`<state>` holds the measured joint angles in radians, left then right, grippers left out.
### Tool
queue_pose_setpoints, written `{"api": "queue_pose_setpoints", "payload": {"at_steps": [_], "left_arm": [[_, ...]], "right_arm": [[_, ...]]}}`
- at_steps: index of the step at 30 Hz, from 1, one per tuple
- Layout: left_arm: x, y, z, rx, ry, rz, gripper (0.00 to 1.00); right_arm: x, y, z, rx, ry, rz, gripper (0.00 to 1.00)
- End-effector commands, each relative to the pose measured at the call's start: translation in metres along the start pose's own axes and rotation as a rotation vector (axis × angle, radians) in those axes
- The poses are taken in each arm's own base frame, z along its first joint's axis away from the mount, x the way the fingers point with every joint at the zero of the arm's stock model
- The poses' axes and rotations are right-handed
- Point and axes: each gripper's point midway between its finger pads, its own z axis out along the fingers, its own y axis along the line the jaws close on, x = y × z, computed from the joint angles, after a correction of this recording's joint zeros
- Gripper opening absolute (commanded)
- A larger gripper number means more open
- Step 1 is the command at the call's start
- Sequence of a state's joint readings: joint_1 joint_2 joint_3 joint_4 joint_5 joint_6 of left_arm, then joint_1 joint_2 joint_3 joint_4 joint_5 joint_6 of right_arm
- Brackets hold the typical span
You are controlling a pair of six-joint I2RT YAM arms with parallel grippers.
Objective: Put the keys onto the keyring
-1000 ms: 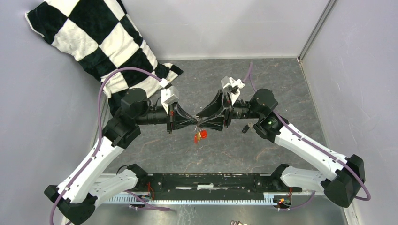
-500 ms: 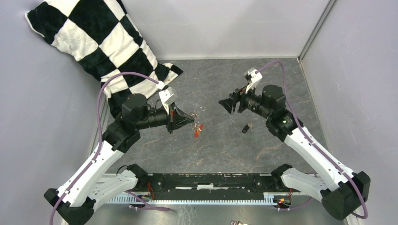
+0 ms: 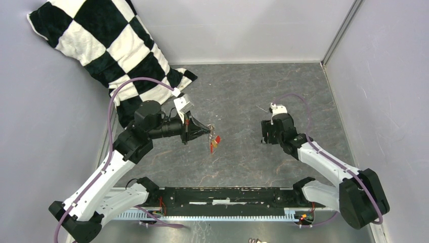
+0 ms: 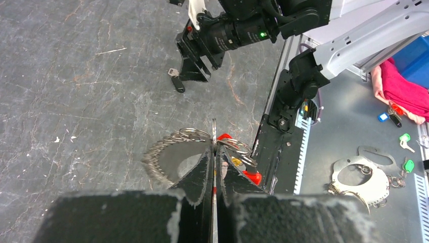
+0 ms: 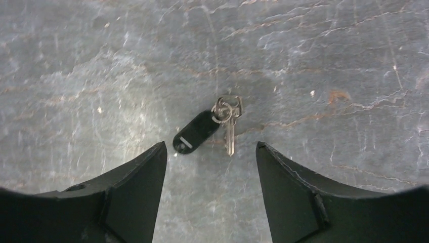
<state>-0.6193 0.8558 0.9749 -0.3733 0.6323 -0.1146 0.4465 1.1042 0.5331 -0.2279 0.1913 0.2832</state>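
My left gripper (image 3: 206, 129) is shut on the keyring (image 4: 214, 132), a thin grey wire loop held edge-on between its fingers above the table. Red-headed keys (image 3: 215, 142) and a yellow-headed one (image 4: 236, 162) hang from it on small split rings. The black-headed key (image 5: 196, 131) with its short silvery blade (image 5: 230, 135) lies flat on the table. My right gripper (image 5: 210, 147) is open and points down, just above and short of that key. In the top view my right gripper (image 3: 266, 132) covers the key. The left wrist view shows the black key (image 4: 175, 81) under my right gripper (image 4: 195, 55).
A black-and-white checkered cloth (image 3: 101, 45) lies at the back left against the wall. Grey walls close the back and right sides. The arms' base rail (image 3: 217, 195) runs along the near edge. Handcuffs (image 4: 361, 174) and coloured keys lie off the table beyond it.
My right gripper has pulled away from the left one, swung right and dropped down over the black key with its jaws open. My left gripper still holds the keyring, nearly in place.
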Motion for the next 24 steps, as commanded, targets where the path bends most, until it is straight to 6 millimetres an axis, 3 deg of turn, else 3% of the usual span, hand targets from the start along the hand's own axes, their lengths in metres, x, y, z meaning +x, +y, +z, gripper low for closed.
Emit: {"api": "queue_pose_setpoints", "payload": {"at_steps": [1, 14, 24], "left_arm": [[-0.007, -0.004, -0.001, 0.024, -0.016, 0.047, 0.02], [-0.013, -0.002, -0.002, 0.001, -0.031, 0.059, 0.02], [-0.018, -0.001, -0.002, -0.002, -0.041, 0.069, 0.02]], "right_arm": [[-0.018, -0.005, 0.015, 0.05, -0.056, 0.06, 0.7], [-0.008, -0.004, 0.04, 0.051, -0.029, 0.124, 0.55], [0.005, -0.009, 0.047, 0.054, 0.016, 0.167, 0.51]]}}
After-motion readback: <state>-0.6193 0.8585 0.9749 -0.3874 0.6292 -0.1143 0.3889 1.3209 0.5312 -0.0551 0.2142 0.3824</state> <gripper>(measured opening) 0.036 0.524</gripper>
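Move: The loose key with its black fob lies on the table in front of the right hand's open fingers, about 4 cm ahead, 1 cm left and 5 cm below. A thin light sliver lies about 18 cm ahead of this hand, 2 cm left and 6 cm down; the keyring hangs from the left fingers, some 23 cm left, 11 cm back and 21 cm up. From the left hand the key and fob are roughly 14 cm ahead, 24 cm right and 30 cm below. Downwards and forwards, about 4 cm in all, the right hand eases in on the key and black fob, its fingers slanting steeply ahead and down as it turns a little clockwise. On the way the fingers narrow from roughly three-quarters to half open, one on each side of the key and fob, with no grip yet. The left hand stays put, still pinching the keyring up in the air. ##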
